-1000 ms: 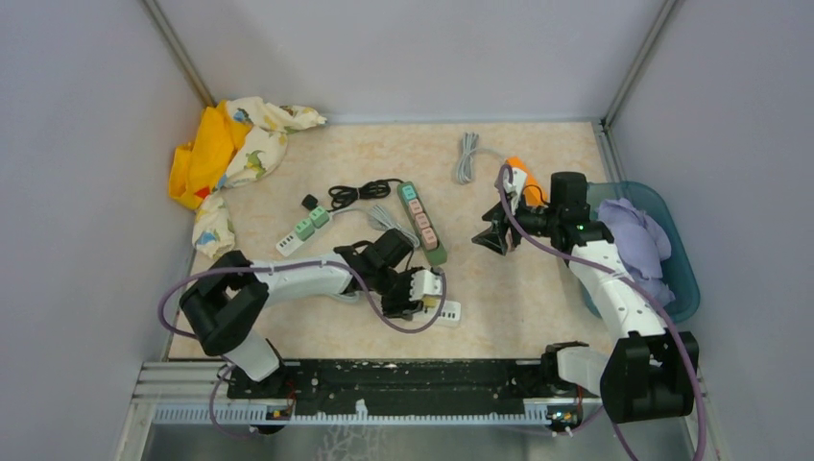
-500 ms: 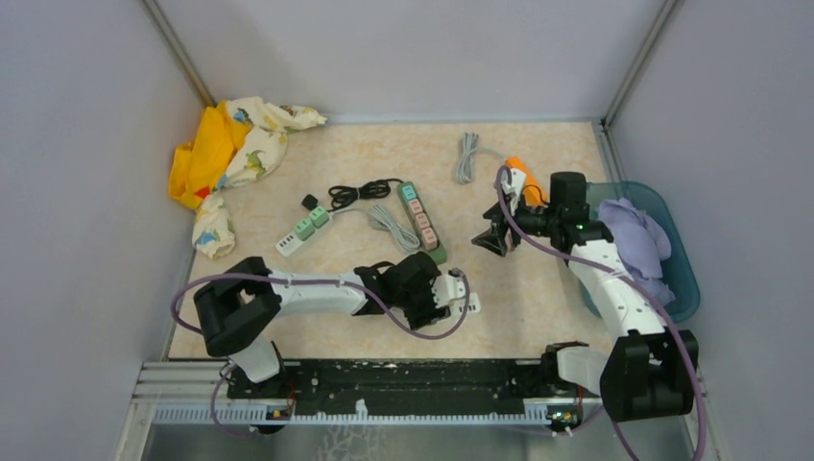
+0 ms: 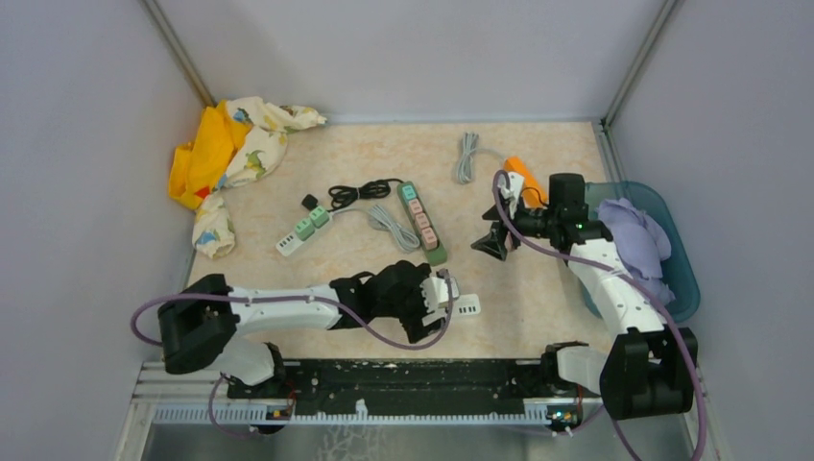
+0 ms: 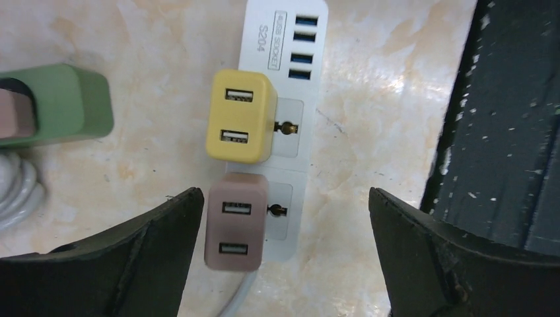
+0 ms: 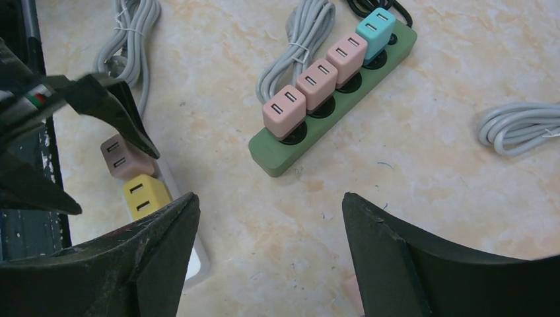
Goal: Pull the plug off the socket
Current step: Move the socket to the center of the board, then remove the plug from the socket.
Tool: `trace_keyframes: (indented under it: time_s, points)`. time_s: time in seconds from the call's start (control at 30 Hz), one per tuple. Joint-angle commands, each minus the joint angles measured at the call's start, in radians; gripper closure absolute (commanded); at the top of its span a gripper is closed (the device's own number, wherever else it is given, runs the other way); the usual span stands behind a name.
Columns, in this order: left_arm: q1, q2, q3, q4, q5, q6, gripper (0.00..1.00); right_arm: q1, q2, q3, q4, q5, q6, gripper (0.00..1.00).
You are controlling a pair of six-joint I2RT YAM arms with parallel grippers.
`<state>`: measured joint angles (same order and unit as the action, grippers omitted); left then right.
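Observation:
A white socket strip lies on the table with a yellow plug and a brown plug seated in it side by side. My left gripper hovers over the strip's brown-plug end, open wide and touching nothing. From above, the left gripper is near the front edge, with the white strip poking out to its right. My right gripper is open and empty above bare table, and it sees the yellow plug and brown plug at lower left. In the top view the right gripper hangs right of centre.
A green power strip with several pink and teal plugs lies mid-table. Left of it are a small white strip and a black cable. A grey cable coil, crumpled cloth and a teal bin line the edges.
My left arm has stretched rightward along the front edge, carrying the white strip to the right, and its jaws have sprung wide open. The right gripper has opened wider.

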<state>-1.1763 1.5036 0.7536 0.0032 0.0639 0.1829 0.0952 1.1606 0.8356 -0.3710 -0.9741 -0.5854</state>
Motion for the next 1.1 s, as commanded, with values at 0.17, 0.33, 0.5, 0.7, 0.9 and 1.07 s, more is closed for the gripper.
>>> trace_keyframes:
  time_s: [0.17, 0.33, 0.5, 0.7, 0.9, 1.07]
  points:
    - [-0.014, -0.266, -0.112, 0.210, 0.062, -0.032, 0.00, -0.003, -0.042, -0.020, -0.067, -0.167, -0.198, 0.14]
    - [-0.012, -0.384, -0.205, 0.324, 0.064, -0.134, 0.00, -0.003, -0.088, -0.079, -0.154, -0.324, -0.420, 0.04]
    - [-0.011, -0.483, -0.292, 0.407, 0.077, -0.241, 0.00, -0.003, -0.114, -0.100, -0.114, -0.370, -0.387, 0.01]
    - [-0.010, -0.619, -0.453, 0.534, -0.039, -0.372, 0.00, 0.024, -0.074, -0.086, -0.168, -0.339, -0.436, 0.01]
    - [0.001, -0.681, -0.519, 0.559, -0.099, -0.391, 0.00, 0.086, -0.010, -0.042, -0.271, -0.288, -0.525, 0.01]
    - [0.013, -0.632, -0.479, 0.480, -0.085, -0.288, 0.00, 0.089, 0.018, -0.010, -0.354, -0.264, -0.597, 0.01]
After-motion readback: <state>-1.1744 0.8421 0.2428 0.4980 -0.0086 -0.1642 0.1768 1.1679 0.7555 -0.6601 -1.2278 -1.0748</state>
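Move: The white socket's middle lies about 3 cm to the right of the left hand, 1 cm ahead and 3 cm below it. Its pink plug is some 2 cm left and 1 cm ahead of that hand, and its yellow plug about 3 cm right and 2 cm ahead. From the right hand, the socket is roughly 13 cm back, 7 cm left and 15 cm down; the green strip's middle is about 7 cm ahead and 13 cm left of that hand. With its fingers already wide open and the socket released, the left hand climbs about 10 cm up off it, drawing back a little and then shifting some 5 cm left, while the wrist tips the fingers up by about 40 degrees until they point nearly level to the right. Meanwhile the right hand comes back about 8 cm towards the socket's USB end, drifting left and sinking a few centimetres late on, as it swings counter-clockwise to point left and opens from about three quarters to full, touching nothing. ##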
